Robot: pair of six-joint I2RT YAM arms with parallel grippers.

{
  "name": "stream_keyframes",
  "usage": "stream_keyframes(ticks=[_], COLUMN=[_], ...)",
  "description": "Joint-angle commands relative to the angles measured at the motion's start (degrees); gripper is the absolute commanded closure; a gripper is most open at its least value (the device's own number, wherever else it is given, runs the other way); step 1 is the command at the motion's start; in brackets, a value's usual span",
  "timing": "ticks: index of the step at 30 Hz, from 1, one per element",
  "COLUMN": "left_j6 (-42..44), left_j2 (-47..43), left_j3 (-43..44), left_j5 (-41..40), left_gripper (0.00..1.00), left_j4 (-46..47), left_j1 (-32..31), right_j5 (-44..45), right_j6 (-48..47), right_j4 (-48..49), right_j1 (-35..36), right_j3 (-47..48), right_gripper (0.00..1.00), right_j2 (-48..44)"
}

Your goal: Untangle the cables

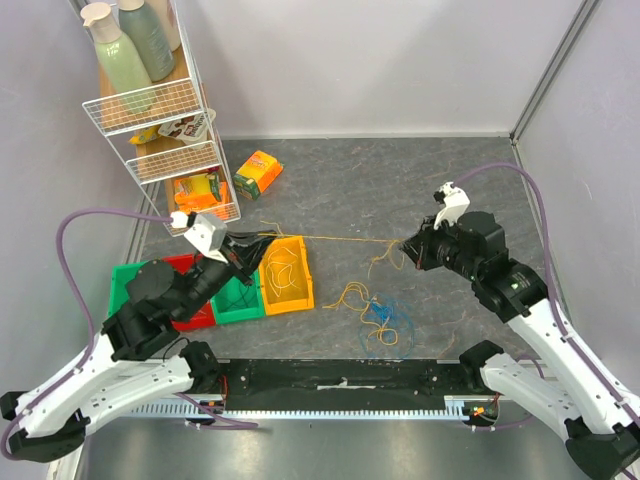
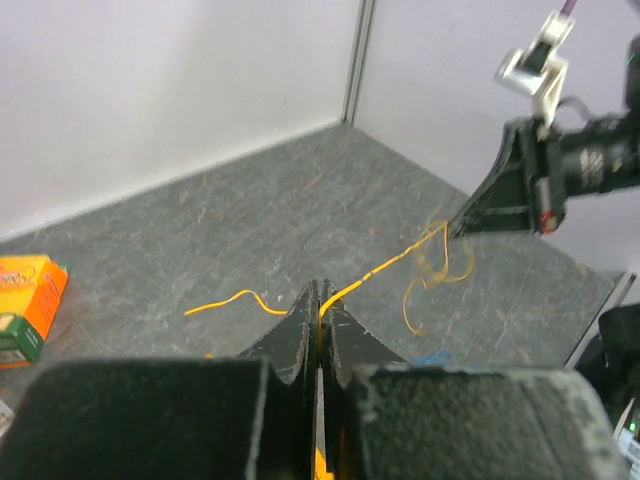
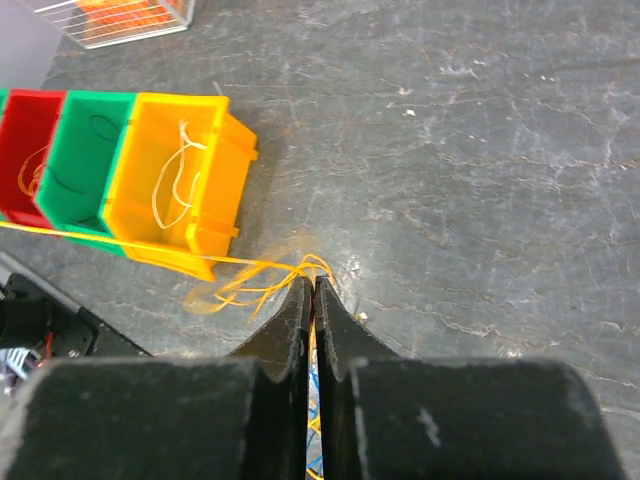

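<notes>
One yellow cable (image 1: 330, 239) runs taut above the table between both grippers. My left gripper (image 1: 256, 243) is shut on its left end over the yellow bin (image 1: 300, 285); in the left wrist view the cable (image 2: 385, 267) leaves the closed fingertips (image 2: 320, 298) towards the right arm. My right gripper (image 1: 405, 246) is shut on the other end, where yellow loops (image 3: 255, 272) hang blurred at its tips (image 3: 313, 287). The remaining cables, orange and blue, lie in a tangle (image 1: 378, 315) on the table near the front.
Red (image 1: 180, 266), green (image 1: 238, 312) and yellow bins stand side by side at the left, each with a cable inside. A wire shelf rack (image 1: 170, 110) with bottles stands at the back left. An orange box (image 1: 258, 173) lies beside it. Walls close the back and sides.
</notes>
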Motion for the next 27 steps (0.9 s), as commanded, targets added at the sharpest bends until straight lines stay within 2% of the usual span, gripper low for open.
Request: stream_keyframes(ticks=[1,7,10,13,17,21,27], left_j6=[1.7,0.7,0.5,0.1,-0.8,-0.2,-0.4], left_j2=[-1.3,0.1,0.9,2.1,5.2,7.3,11.4], left_j3=[9.0,13.1,14.6,16.4,19.9,22.3,24.6], left_j5=[-2.5,-0.8,-0.1,0.1,-1.3,-11.6,-28.0], left_gripper=[0.98,0.98,0.98,0.98,0.98,0.98,0.98], left_j4=[4.5,4.5,4.5,2.9,-1.9,-8.4,-21.6], left_j1=[0.8,0.8,0.8,0.8,0.8,0.8,0.8], right_j5=[11.6,12.8,13.8,13.9,4.9,3.6,2.1], right_j6=[0.3,1.3,2.4,2.2,-1.4,-2.7,-3.2], right_j4=[0.7,5.8,7.3,8.0,9.5,7.7,6.7], right_j1=[-1.6,-1.6,-1.6,-1.6,-1.6,-1.6,-1.6], right_j3=[-4.9,-10.3,-11.5,-11.9,-11.3,-10.3,-9.1], right_gripper=[0.91,0.9,0.95,0.96,0.83,0.73,0.68], right_j2=[0.1,1.6,2.6,3.3,3.7,3.1,1.0])
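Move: Under the left hand, which pinches one end of the taut yellow cable, the yellow bin lies about 24 cm below and 4 cm ahead; the green bin stands some 12 cm to the left of the hand and 2 cm ahead. From the right hand, at the cable's other end, the blue-and-yellow tangle lies roughly 11 cm back, 4 cm left and 14 cm down, with the yellow bin about 27 cm left and 1 cm back. Lifting the yellow cable away from the right gripper, the left hand keeps its pinch and rises about 13 cm, drifting left, then swings forward and a little left while sinking some 4 cm and turning counter-clockwise. The right hand lets go of its end and drops nearly 10 cm towards table height, first veering right and then easing back left as its fingers open part way. ##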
